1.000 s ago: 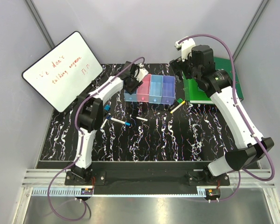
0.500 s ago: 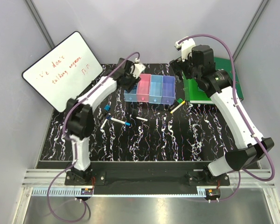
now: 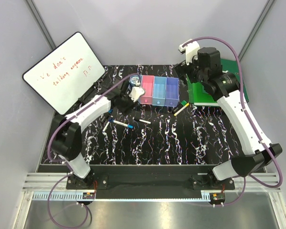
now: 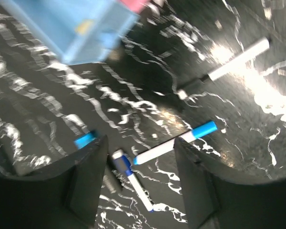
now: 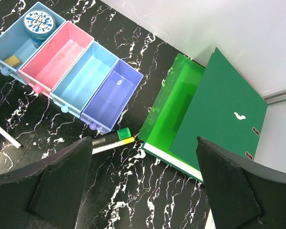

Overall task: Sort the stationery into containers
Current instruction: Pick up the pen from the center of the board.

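The four joined bins stand at the back middle: blue point(image 5: 19, 40), pink point(image 3: 147, 89), light blue point(image 3: 159, 90), purple-blue point(image 3: 172, 90). A round blue roll point(image 5: 39, 22) lies in the blue bin and also shows in the top view point(image 3: 135, 80). My left gripper point(image 3: 125, 98) is open and empty, low over two blue-capped markers point(image 4: 176, 143) point(image 4: 133, 183). A black-capped white marker point(image 4: 233, 59) lies to their right. A green-capped marker point(image 5: 109, 137) and a yellow highlighter point(image 5: 113, 145) lie in front of the purple-blue bin. My right gripper point(image 5: 145, 191) is open and empty, high above them.
Green ring binders point(image 3: 219, 83) lie at the back right, beside the bins. A whiteboard with red writing point(image 3: 62, 71) leans at the back left. A small yellow piece point(image 5: 12, 59) sits in the blue bin. A small blue piece point(image 4: 84, 139) lies by my left finger.
My left arm has drawn back from over the blue bin toward the markers. The blue roll now shows lying in that bin. The right arm has hardly moved.
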Action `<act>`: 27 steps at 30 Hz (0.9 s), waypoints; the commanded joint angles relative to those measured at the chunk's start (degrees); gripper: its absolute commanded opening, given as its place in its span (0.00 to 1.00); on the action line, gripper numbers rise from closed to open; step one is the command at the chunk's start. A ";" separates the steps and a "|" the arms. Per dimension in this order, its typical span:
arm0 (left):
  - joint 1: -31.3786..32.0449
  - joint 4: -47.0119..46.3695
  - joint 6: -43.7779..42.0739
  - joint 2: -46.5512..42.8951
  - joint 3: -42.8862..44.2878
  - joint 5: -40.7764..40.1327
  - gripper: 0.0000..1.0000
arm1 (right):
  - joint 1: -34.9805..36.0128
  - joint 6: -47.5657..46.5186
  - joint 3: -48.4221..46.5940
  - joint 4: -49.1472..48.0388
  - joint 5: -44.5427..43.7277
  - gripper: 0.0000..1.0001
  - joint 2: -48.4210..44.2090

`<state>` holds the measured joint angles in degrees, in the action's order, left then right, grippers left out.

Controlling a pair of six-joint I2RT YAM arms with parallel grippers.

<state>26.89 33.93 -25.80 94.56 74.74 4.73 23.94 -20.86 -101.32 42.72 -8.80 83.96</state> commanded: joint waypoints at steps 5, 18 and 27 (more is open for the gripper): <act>1.93 -2.29 -14.26 3.61 1.46 2.91 0.75 | -0.21 -1.81 2.00 0.35 0.71 0.97 -5.39; 2.28 0.52 -1.12 7.92 4.81 -1.22 0.76 | -0.21 -3.13 3.67 0.87 1.59 0.97 -6.18; 0.27 -0.09 7.08 -8.49 -4.51 -0.07 0.92 | 1.36 -8.93 3.76 8.51 12.57 0.95 -3.37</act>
<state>28.51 34.96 -24.08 96.03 72.10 4.78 24.12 -26.02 -97.67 47.37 -2.31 79.42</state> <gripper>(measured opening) 0.884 0.956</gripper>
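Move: The black-capped pen in the middle of the board lies some 9 cm right of the left hand, 2 cm back and 10 cm below. From that hand, the blue-capped pen is about 4 cm back with no sideways offset, and 10 cm below. From the right hand the black-capped pen is roughly 23 cm left, 7 cm back and 34 cm down; the green marker is level ahead, 5 cm left, and the purple drawer 8 cm ahead, 9 cm left. The empty left hand sinks about 4 cm over the loose pens while its fingers open wider and its wrist swings some 15 degrees clockwise and back again, then it starts to draw back, rising slightly and moving a little left, still clear of the pens. High over the right side, the open right hand eases back about 3 cm, pauses midway, then starts down and left with a slight counter-clockwise turn towards the black-capped pen. ##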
